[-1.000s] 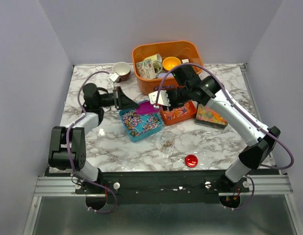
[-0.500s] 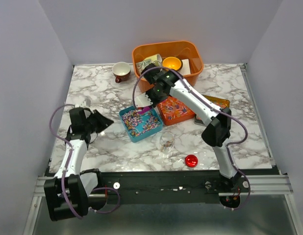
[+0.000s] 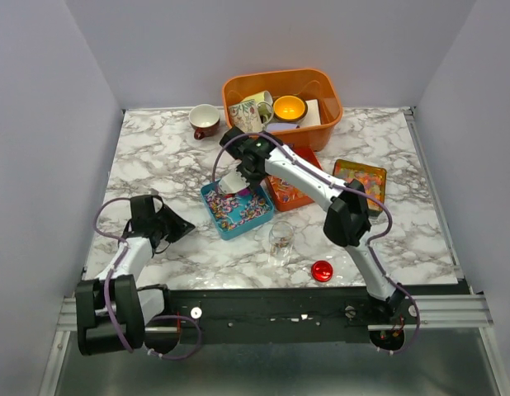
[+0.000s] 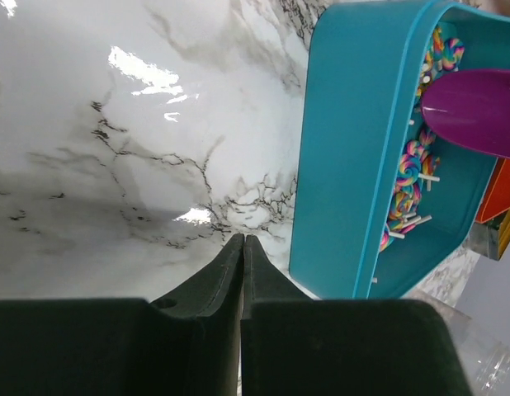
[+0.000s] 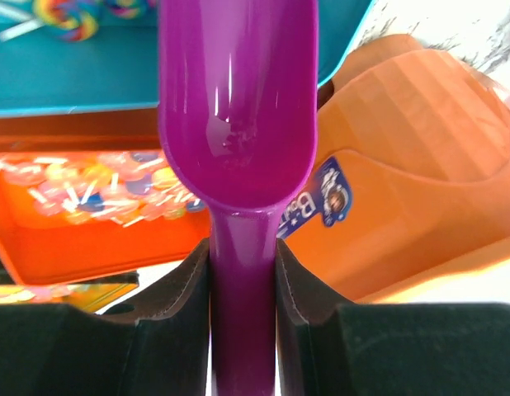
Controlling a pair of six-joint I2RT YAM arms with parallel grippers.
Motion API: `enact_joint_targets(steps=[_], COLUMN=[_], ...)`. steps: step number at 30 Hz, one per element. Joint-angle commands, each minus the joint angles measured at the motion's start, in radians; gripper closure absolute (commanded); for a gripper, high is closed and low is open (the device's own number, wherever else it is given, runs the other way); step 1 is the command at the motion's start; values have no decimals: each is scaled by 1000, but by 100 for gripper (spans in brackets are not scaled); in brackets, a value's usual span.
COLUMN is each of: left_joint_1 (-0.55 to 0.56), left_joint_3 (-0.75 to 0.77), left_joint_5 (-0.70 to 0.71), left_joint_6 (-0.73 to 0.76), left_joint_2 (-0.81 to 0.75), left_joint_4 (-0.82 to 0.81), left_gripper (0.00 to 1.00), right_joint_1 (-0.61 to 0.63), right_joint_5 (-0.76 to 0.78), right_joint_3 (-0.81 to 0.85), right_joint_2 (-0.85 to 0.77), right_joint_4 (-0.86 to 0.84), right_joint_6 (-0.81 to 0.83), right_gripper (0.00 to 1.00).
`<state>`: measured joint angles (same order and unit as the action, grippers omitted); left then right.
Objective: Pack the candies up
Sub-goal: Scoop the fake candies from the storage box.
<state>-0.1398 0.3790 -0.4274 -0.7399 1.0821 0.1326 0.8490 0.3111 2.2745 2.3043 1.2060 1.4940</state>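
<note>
The candies lie in three trays. Swirly multicoloured pieces point(image 3: 241, 210) fill a teal tray point(image 4: 362, 165). Pale wrapped ones point(image 5: 98, 186) are in an orange tray point(image 3: 295, 195), and glossy jelly beads point(image 3: 361, 176) are in a dark tray at the right. My right gripper point(image 5: 243, 247) is shut on the handle of a purple scoop point(image 5: 238, 99), whose empty bowl hangs over the teal tray's far edge. My left gripper point(image 4: 243, 241) is shut on nothing. It sits low over bare marble to the left of the teal tray point(image 3: 212, 213).
A clear jar point(image 3: 280, 239) stands just in front of the teal tray, with a small red lid point(image 3: 322, 271) to its right. An orange bin point(image 3: 280, 99) holding cups sits at the back, and a brown-and-white cup point(image 3: 205, 120) stands to its left.
My right arm has swung left with the scoop, still over the teal tray. My left arm has pulled back towards the near left and its jaws have closed.
</note>
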Motion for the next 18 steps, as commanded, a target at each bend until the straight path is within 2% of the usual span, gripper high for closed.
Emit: enact_joint_targets(steps=[1,11,12,18], left_joint_1=[38,137,172,198], left_joint_3=[14,92,116,196], left_joint_5=[-7,-45,-48,-79], left_joint_6=[-36,-29,-29,-26], left_joint_2=[80,303,324,458], left_joint_4=[-103,-223,-232,-258], left_gripper=[87,88,88,92], right_joint_1=[21,76,82,101], right_joint_5=[100,56,49,-18], right_joint_3=[-1,6,10,80], right_joint_2=[76,132,138,204], right_joint_4=[-59,-80,-83,-59], right_joint_6=[15,-23,-35,-136], right_gripper=[99,99,99,99])
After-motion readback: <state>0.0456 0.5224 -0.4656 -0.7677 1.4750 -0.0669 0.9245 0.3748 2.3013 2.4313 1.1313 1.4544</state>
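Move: The blue box of lollipops is the goal of both hands. Its middle lies about 5 cm left of the right hand, 7 cm back and 11 cm below; the red box is some 11 cm right and 3 cm ahead of that hand, the clear jar 7 cm right and 17 cm back. From the low left hand, the blue box's middle is about 13 cm right, 5 cm ahead and slightly lower, the jar some 25 cm right and 3 cm back. The purple scoop, still gripped in the right fingers, is lowered bowl-first in among the lollipops at the far part of the blue box, sinking about 4 cm while sliding as far leftward towards the box's left wall. Meanwhile the nearly shut left hand comes in about 5 cm to the right, going forward and down too, its tips ending at the foot of that wall as the hand swings some 10 degrees clockwise. ##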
